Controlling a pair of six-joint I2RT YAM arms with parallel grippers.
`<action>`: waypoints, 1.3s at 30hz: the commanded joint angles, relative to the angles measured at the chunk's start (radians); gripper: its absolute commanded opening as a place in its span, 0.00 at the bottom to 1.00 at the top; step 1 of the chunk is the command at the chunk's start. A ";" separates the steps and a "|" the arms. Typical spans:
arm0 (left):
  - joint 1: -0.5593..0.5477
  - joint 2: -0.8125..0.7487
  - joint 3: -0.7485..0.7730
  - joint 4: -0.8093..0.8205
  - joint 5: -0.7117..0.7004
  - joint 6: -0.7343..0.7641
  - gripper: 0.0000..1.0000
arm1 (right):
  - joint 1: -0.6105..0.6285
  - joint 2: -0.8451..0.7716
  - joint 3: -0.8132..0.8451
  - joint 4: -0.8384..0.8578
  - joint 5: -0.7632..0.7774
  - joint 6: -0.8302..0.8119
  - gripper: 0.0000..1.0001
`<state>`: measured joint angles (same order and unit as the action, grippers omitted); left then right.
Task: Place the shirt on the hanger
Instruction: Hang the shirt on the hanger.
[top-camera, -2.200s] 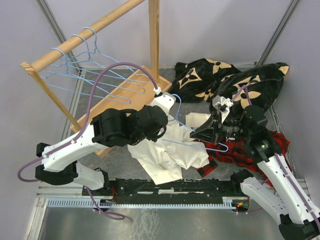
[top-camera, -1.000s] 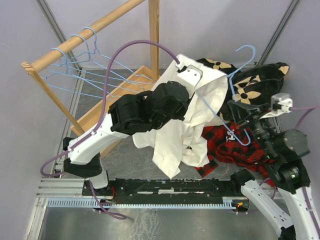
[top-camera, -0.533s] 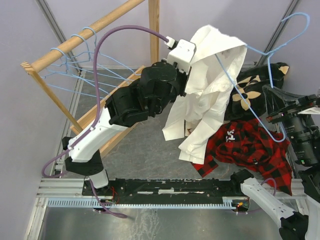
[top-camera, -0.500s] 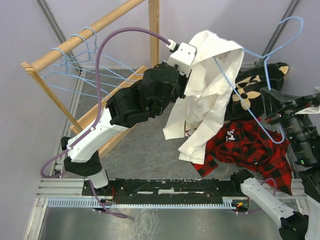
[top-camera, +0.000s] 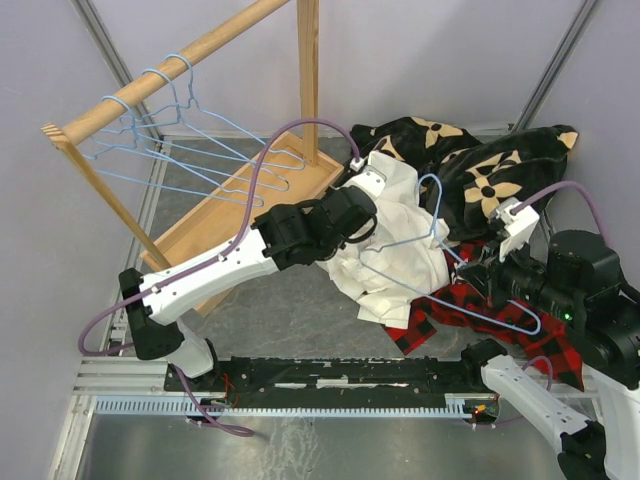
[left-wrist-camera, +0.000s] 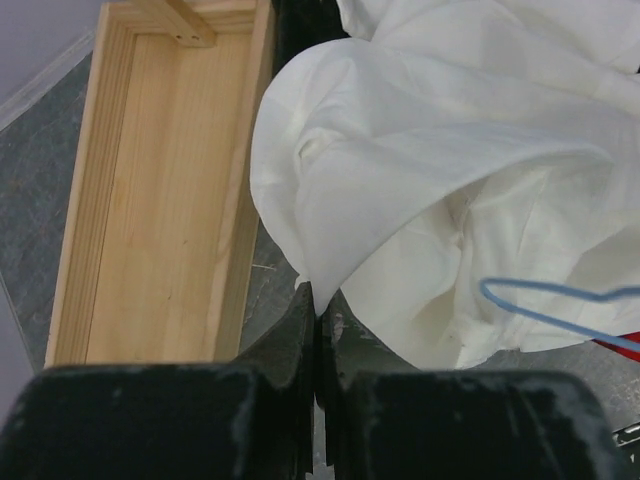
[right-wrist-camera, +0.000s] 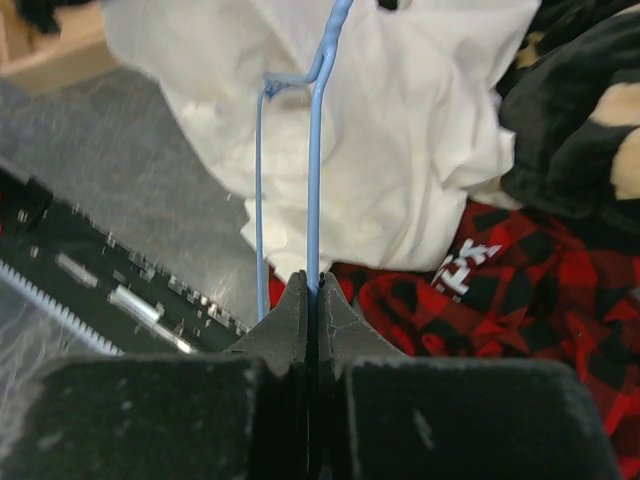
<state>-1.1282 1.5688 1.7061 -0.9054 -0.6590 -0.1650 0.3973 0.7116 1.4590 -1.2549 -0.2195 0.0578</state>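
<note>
The cream-white shirt (top-camera: 395, 262) hangs crumpled over the grey floor in the middle, partly over the plaid garment. My left gripper (top-camera: 384, 205) is shut on a fold of the shirt; in the left wrist view the cloth (left-wrist-camera: 440, 170) runs into the closed tips (left-wrist-camera: 318, 300). My right gripper (top-camera: 482, 277) is shut on the light-blue wire hanger (top-camera: 398, 245), which is held across the shirt with its hook toward the blanket. In the right wrist view the wire (right-wrist-camera: 316, 180) rises from the closed tips (right-wrist-camera: 312, 285) over the shirt (right-wrist-camera: 400, 130). A loop of the hanger (left-wrist-camera: 550, 290) shows in the left wrist view.
A wooden rack (top-camera: 170, 70) with three more blue hangers (top-camera: 150, 135) stands at the back left on its wooden base (top-camera: 240, 200). The black flowered blanket (top-camera: 500, 165) lies at the back right. The red-and-black plaid garment (top-camera: 450, 310) lies at the right.
Both arms have come down from a raised pose. The shirt and the hanger, held high half a second ago, are now held lower.
</note>
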 joint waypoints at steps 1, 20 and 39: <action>0.044 -0.101 -0.008 0.019 0.018 -0.048 0.03 | -0.002 -0.034 0.045 -0.083 -0.175 -0.062 0.00; 0.080 -0.195 -0.043 -0.006 0.148 0.045 0.03 | -0.003 -0.109 -0.135 0.173 -0.456 -0.015 0.00; 0.080 -0.228 -0.057 -0.057 0.143 0.052 0.03 | -0.002 -0.277 -0.096 0.262 -0.053 -0.065 0.00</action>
<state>-1.0546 1.3777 1.6459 -0.9726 -0.5201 -0.1516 0.3973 0.4686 1.3685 -1.1019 -0.3386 -0.0051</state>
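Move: The right hand holds the blue hanger by its right shoulder; the white shirt's neck opening lies about 11 cm ahead, 15 cm left and 9 cm below. The hanger's free tip is about 16 cm left of that hand and 4 cm ahead; the plaid shirt is straight below, 8 cm right. From the left hand, pinching the collar, the opening is about 5 cm right, 2 cm back and 4 cm below, with the wooden tray some 20 cm left and 5 cm ahead. The right hand draws back and to its left, about 5 cm each way, turning the hanger some 20 degrees counter-clockwise so the free tip stays by the collar, then swings right again, rising slightly with its fingers tipping up. Meanwhile the left hand carries the pinched collar about 5 cm left towards the rack and slightly up; both grips stay shut. ##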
